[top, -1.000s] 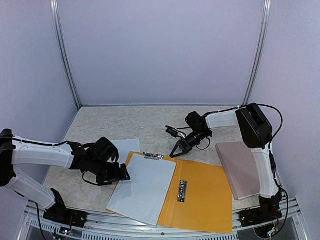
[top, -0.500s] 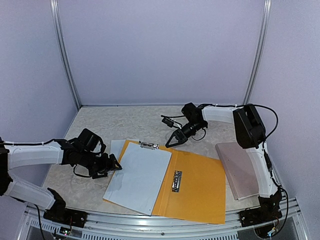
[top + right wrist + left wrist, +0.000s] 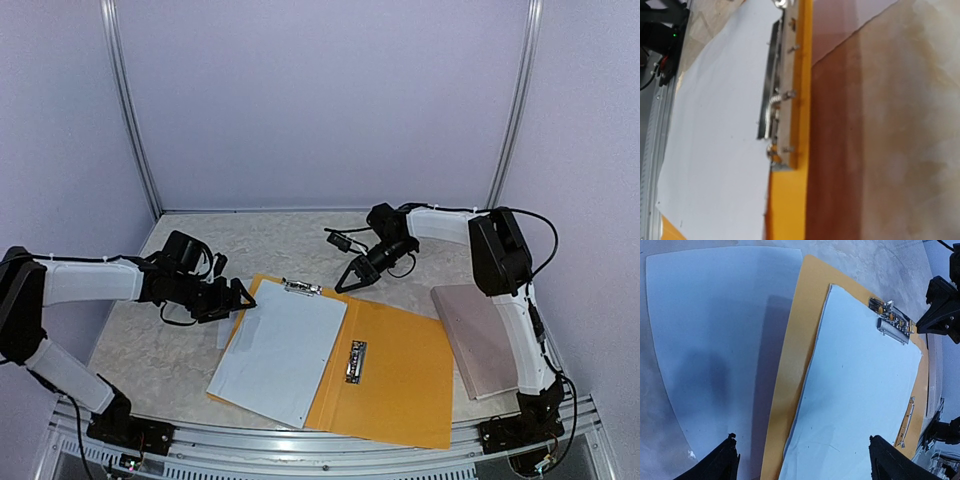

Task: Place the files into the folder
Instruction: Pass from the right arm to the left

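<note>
The orange-yellow folder (image 3: 400, 375) lies open on the table. A stack of white files (image 3: 285, 350) rests on its left half, under the metal clip (image 3: 302, 288) at the far edge. One more loose sheet (image 3: 715, 340) lies on the table left of the folder (image 3: 790, 365). My left gripper (image 3: 240, 297) hovers open over the folder's left edge, with its fingertips (image 3: 730, 460) spread wide and nothing between them. Just right of the clip, my right gripper (image 3: 345, 283) is shut, tip slanting down. Its wrist view shows the clip (image 3: 777, 100) but not its fingers.
A pinkish-brown flat board (image 3: 480, 335) lies at the right, beside the right arm. A second small metal clip (image 3: 355, 362) sits at the folder's spine. Pale walls close in the table at the back and sides.
The folder with its sheets has slid toward the far side. My left gripper moved back and up along the folder's left edge. The right gripper shifted back slightly near the clip.
</note>
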Tool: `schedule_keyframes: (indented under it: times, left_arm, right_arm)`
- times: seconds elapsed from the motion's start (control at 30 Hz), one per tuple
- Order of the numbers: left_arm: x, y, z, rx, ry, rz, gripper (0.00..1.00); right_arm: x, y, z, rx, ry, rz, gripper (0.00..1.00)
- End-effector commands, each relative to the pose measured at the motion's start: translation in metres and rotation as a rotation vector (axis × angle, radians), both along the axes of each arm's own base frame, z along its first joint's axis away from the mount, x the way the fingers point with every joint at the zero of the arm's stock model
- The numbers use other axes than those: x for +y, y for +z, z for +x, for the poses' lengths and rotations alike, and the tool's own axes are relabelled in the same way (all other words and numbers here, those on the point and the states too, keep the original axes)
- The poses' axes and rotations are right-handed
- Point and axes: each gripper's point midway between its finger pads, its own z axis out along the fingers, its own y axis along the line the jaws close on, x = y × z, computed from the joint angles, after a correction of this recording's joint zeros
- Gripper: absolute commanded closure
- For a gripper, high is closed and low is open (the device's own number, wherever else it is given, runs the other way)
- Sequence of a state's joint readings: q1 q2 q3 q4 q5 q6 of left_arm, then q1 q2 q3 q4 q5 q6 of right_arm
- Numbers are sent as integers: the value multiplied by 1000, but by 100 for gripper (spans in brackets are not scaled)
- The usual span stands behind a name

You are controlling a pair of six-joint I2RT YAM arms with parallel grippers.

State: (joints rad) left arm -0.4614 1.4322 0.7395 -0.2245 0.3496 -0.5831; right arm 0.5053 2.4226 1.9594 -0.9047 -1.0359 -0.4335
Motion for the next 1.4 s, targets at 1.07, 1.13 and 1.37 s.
schedule_keyframes:
  times: [1.07, 1.13, 1.37]
  left_arm:
    - [-37, 55, 3, 18, -206, -109, 100]
    - [-33, 69, 0, 4, -198, -77, 100]
    - [-15, 117, -2, -19, -157, 32, 100]
  right_arm:
    - [-2, 8, 26, -55, -117, -73, 72]
    - [-2, 18, 33, -82, -158, -74, 61]
    - [-7, 55, 50, -163, -273, -73, 35]
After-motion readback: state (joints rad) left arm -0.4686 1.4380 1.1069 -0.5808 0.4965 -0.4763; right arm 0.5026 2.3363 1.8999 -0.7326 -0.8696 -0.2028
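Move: The folder's left edge, near its upper corner, lies between the left hand's spread fingers, about 3 cm to its right, 1 cm ahead and 3 cm down. The clipped paper's middle is some 10 cm back and 8 cm right of that hand. The clip is 6 cm ahead and 13 cm right. The right hand already pinches the folder's top edge by the spine, with the clip about 8 cm to its left and level with it. The left fingers close on the folder's left edge and pinch it, after the hand eases about 4 cm right and 3 cm down, the wrist turning some 15 degrees. The left hand then lifts the edge straight up about 12 cm, drifting a little left near the end. Meanwhile the right hand, nearly still until late, opens, lets go of the top edge and slips about 3 cm forward. ##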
